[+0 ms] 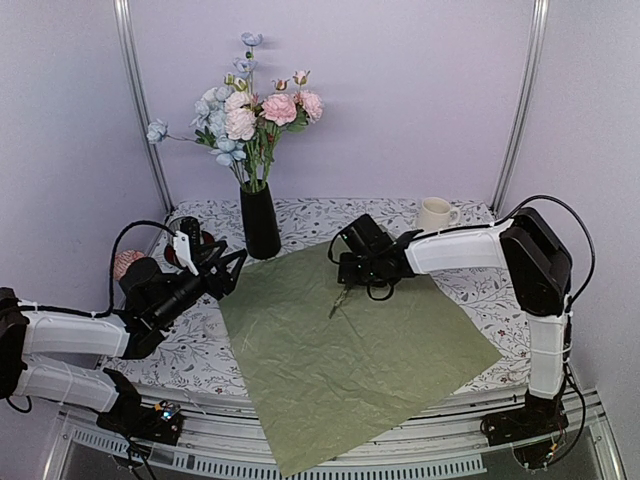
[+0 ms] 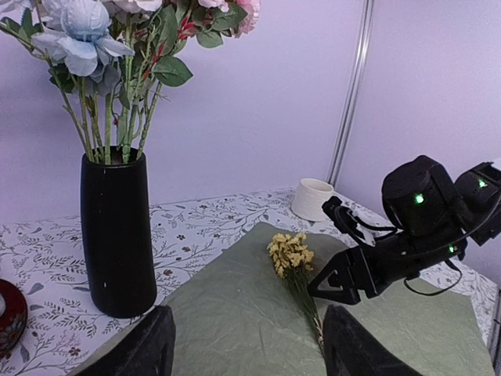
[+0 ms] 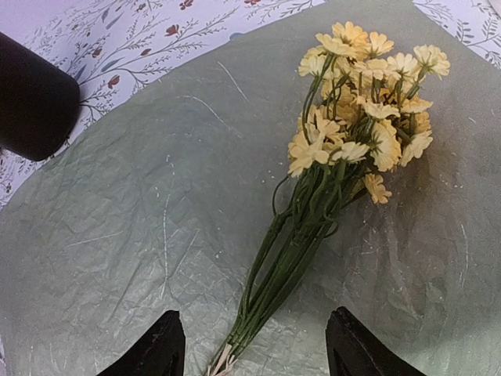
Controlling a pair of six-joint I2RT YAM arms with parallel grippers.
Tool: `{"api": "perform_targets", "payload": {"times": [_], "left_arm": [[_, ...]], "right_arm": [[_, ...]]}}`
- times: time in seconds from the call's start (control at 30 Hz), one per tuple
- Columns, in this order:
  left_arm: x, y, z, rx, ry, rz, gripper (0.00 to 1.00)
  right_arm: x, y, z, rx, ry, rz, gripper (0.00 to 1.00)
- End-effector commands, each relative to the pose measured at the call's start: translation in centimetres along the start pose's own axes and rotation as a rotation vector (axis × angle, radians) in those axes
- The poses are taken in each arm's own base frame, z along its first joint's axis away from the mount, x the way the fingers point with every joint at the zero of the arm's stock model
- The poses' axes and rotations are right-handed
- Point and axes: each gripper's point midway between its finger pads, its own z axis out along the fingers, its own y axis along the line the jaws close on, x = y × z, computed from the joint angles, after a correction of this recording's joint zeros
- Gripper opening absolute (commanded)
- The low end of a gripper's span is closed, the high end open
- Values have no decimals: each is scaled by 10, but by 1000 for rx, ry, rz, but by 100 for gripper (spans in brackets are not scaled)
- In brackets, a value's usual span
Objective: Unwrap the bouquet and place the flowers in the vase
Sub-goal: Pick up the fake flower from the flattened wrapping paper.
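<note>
The bouquet's paper wrap [image 1: 350, 350] lies spread flat on the table, olive-green side up. Most of the flowers [image 1: 255, 110], pink, white and light blue, stand in the black vase [image 1: 260, 222] at the back left. A small yellow cluster [image 3: 360, 102] on green stems lies on the wrap [image 3: 117, 235]. My right gripper [image 3: 254, 348] hovers open over its stem ends, a finger on each side, neither touching. My left gripper [image 2: 246, 345] stands open and empty, well above the table at the wrap's left edge, facing the vase [image 2: 117, 227] and the yellow cluster [image 2: 291, 254].
A white mug [image 1: 435, 213] stands at the back right. A striped cup on a red saucer [image 1: 185, 245] sits left of the vase, close to my left gripper [image 1: 232, 268]. The wrap's near corner hangs over the table's front edge.
</note>
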Motion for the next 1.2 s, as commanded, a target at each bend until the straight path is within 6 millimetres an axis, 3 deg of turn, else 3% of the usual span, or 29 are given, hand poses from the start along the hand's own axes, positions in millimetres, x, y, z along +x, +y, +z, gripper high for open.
{"api": "perform_targets", "payload": {"times": [0.0,0.4,0.83,0.93,1.03,1.17], "left_arm": [[-1,-8,-1,32,-8,21,67],[1,-10,1,40,1,24,67],[1,-11,2,45,4,24,67],[1,-11,2,45,5,25,67],[2,-10,2,44,7,25,67],[2,-11,3,46,8,27,67]], "right_arm": [[4,-1,13,27,38,34,63],[11,-1,37,74,84,51,59],[18,-14,53,123,136,83,55],[19,-14,55,120,139,85,51],[19,-13,56,112,141,85,38],[19,-13,56,111,143,83,29]]}}
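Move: The yellow fake flower lies on the paper under the right hand. Its middle is about 6 cm ahead, 2 cm to the right and 5 cm below, its bare stems almost straight under the fingers and its heads farther out. The black vase stands some 20 cm left and 14 cm ahead of the hand, the white mug 25 cm right and 22 cm ahead. From the left hand the flower lies roughly 16 cm ahead, 22 cm right and 21 cm below. Downwards about 4.5 cm and a little forward, the right hand sinks over the flower's stems, tipping its fingers more steeply down by under 10 degrees. Near the bottom it all but stops, and the half-open fingers close to about half their gap, one on each side of the stems below the heads, coming up against them. ##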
